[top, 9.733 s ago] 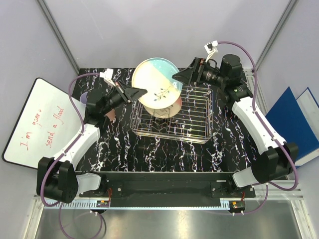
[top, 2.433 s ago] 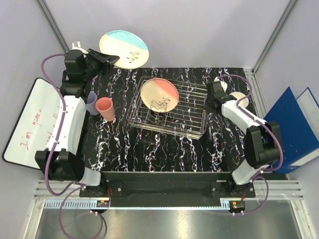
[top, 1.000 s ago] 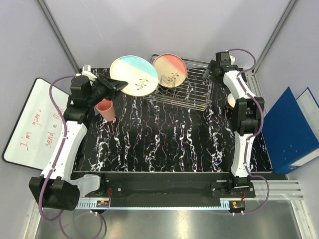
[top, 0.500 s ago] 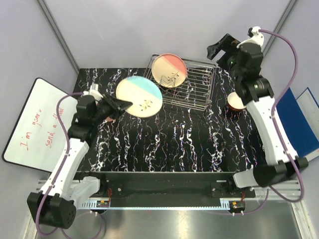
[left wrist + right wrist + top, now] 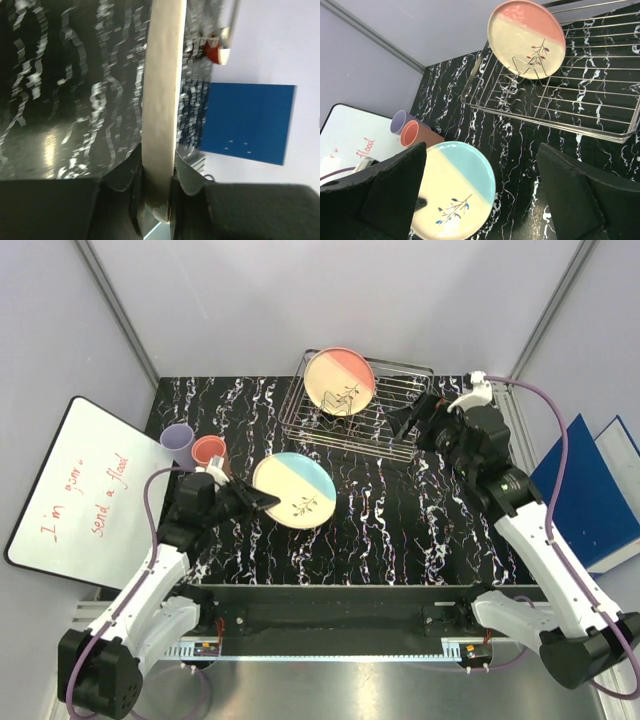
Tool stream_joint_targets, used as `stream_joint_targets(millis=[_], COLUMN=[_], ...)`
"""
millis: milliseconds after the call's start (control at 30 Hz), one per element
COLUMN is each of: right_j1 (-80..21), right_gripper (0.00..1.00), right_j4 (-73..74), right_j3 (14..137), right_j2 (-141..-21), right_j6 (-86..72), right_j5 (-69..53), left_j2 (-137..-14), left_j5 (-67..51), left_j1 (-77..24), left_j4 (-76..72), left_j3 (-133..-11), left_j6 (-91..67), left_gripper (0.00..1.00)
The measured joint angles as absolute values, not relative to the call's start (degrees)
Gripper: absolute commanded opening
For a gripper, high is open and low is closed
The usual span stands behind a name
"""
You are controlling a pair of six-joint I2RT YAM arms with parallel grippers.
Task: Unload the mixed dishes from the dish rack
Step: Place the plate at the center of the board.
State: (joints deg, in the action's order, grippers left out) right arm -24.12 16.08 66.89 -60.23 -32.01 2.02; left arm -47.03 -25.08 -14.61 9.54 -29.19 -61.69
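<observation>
My left gripper (image 5: 260, 502) is shut on the rim of the cream and blue plate (image 5: 294, 490), which lies nearly flat over the front left of the table. The left wrist view shows that plate (image 5: 161, 90) edge-on, pinched between both fingers (image 5: 125, 175). The cream and pink plate (image 5: 340, 382) stands upright in the dish rack (image 5: 385, 435) at the back. My right gripper (image 5: 420, 418) hovers open and empty by the rack's right end. From the right wrist view I see the pink plate (image 5: 527, 37), the rack (image 5: 580, 122) and the blue plate (image 5: 455, 187) below.
A lavender cup (image 5: 178, 440) and a pink cup (image 5: 210, 452) stand together at the left, close behind the left gripper. A small red bowl (image 5: 215, 52) sits on the right side of the table. A whiteboard (image 5: 70, 495) lies left, blue binders (image 5: 585, 485) right.
The left arm has carried the blue plate from the back left down toward the front of the table. The right arm has moved over to the rack's right end.
</observation>
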Motion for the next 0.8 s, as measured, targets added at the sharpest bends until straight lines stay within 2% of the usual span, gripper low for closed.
stream_joint_targets(millis=[233, 800], right_j1=[-24.1, -24.1], right_gripper=[1.00, 1.00], right_j4=[13.6, 11.2], right_j3=[60.4, 54.7], right_j2=[-56.6, -56.6], right_j6=[-33.1, -35.0], right_j5=[-0.2, -1.2], left_j2=[-52.4, -67.0], left_j5=[-24.8, -25.7], left_j1=[-15.3, -16.1], left_j4=[6.1, -8.8], left_j3=[-23.1, -21.6], left_j6=[-61.3, -61.5], left_gripper=[0.00, 0.00])
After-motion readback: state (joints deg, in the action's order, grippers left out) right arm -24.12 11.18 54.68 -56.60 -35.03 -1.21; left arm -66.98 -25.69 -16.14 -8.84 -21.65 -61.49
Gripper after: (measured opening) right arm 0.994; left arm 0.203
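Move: The left hand pinches the plate by its rim, with the plate's middle about 4 cm ahead and 6 to the right; the board's clear middle lies some 2 cm ahead, 13 right and 16 below. The orange cup stands roughly 10 ahead and 15 left of that hand, the dish rack 24 ahead and 21 right. From the right hand, the clear middle is about 13 back, 15 left and 34 below. Still pinching the plate, the left hand sinks about 9 cm towards the board; the open right sinks 6. ##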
